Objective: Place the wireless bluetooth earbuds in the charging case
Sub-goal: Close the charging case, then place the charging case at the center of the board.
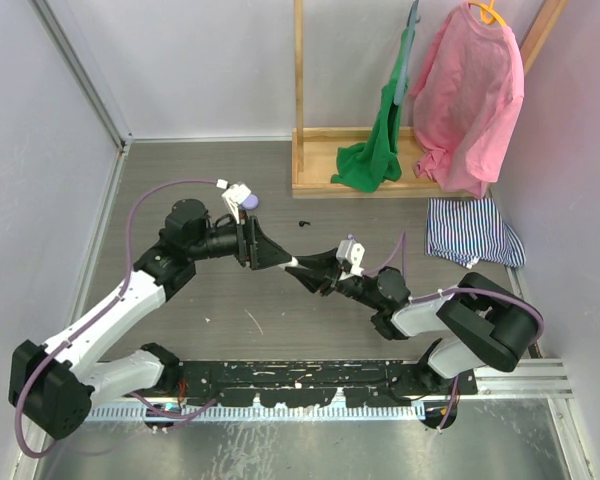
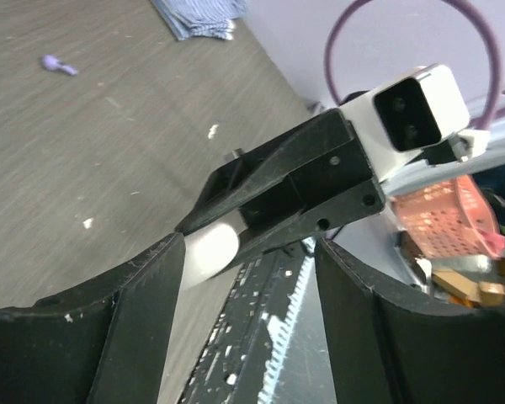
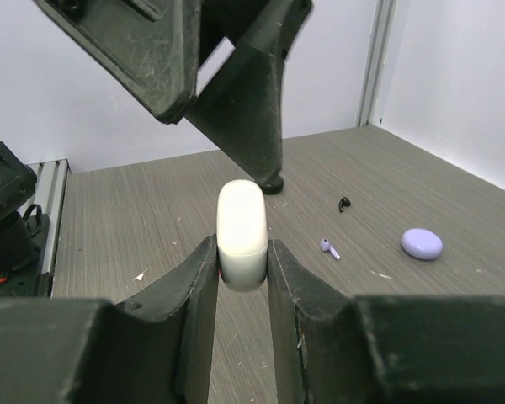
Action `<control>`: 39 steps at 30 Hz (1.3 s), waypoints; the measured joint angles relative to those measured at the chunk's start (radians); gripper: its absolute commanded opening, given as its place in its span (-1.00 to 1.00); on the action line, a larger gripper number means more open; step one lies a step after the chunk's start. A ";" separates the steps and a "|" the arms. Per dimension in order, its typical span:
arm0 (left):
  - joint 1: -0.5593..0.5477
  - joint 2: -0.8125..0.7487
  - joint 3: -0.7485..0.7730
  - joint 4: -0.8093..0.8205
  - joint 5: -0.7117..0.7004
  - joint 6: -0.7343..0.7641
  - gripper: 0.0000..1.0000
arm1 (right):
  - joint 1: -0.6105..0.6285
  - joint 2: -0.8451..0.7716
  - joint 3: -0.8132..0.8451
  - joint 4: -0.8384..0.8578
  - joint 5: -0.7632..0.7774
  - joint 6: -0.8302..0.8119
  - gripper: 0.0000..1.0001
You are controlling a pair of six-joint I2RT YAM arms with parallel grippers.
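Observation:
My right gripper (image 3: 242, 278) is shut on a white charging case (image 3: 241, 229), lid closed, held upright above the table. The case also shows in the left wrist view (image 2: 209, 251) and the top view (image 1: 292, 263). My left gripper (image 2: 248, 286) is open and empty, its fingers (image 3: 248, 109) just above and beyond the white case, tip to tip with the right gripper (image 1: 300, 270). A lilac earbud (image 3: 329, 247) and a black earbud (image 3: 344, 203) lie on the table beyond. A lilac case (image 3: 422, 243) lies closed to their right.
A wooden rack (image 1: 315, 180) with a green cloth (image 1: 375, 160) and a pink shirt (image 1: 467, 95) stands at the back. A striped cloth (image 1: 470, 232) lies at the right. A toothed metal rail (image 1: 310, 385) runs along the near edge. A pink basket (image 2: 450, 215) sits beyond it.

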 measured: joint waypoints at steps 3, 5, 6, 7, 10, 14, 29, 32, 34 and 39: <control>0.000 -0.042 0.020 -0.127 -0.103 0.073 0.40 | -0.001 -0.002 -0.017 -0.002 0.029 0.019 -0.95; 0.000 -0.079 0.031 -0.208 -0.195 0.116 0.47 | -0.002 -0.010 -0.029 -0.012 0.049 0.029 -0.95; 0.000 -0.101 0.034 -0.249 -0.250 0.138 0.53 | -0.002 -0.019 -0.035 -0.023 0.059 0.035 -0.95; 0.000 -0.117 0.038 -0.280 -0.285 0.153 0.56 | -0.003 -0.035 -0.039 -0.044 0.073 0.042 -0.95; 0.000 -0.166 0.054 -0.388 -0.426 0.198 0.64 | -0.006 -0.100 -0.047 -0.126 0.111 0.063 -0.95; 0.000 -0.196 0.107 -0.556 -0.583 0.248 0.81 | -0.009 -0.207 -0.048 -0.280 0.168 0.090 -0.95; 0.000 -0.330 0.144 -0.792 -0.953 0.436 0.96 | -0.199 -0.483 -0.045 -0.954 0.399 0.265 -0.95; 0.000 -0.351 0.103 -0.794 -1.003 0.446 0.96 | -0.264 -0.496 -0.046 -1.012 0.420 0.308 -0.95; 0.000 -0.360 0.082 -0.795 -1.029 0.454 0.96 | -0.316 -0.495 -0.047 -1.037 0.430 0.337 -0.95; 0.000 -0.412 0.053 -0.794 -1.067 0.459 0.96 | -0.466 -0.464 -0.067 -1.049 0.435 0.417 -0.94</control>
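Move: The white charging case, already in the right fingers, lies about 4 cm right, 1 cm ahead and 2 cm below the left hand. The right hand's goal, bare table beside the near purple earbud, is roughly 13 cm ahead, 21 cm right and 21 cm down. From the right hand, that earbud lies some 15 cm ahead and 16 cm right, a black earbud about 19 cm ahead and 3 cm right, both 21 cm below. Hands part sideways, 20 cm each: left opens, tilting down; right carries the case down 12, forward 9 cm. ##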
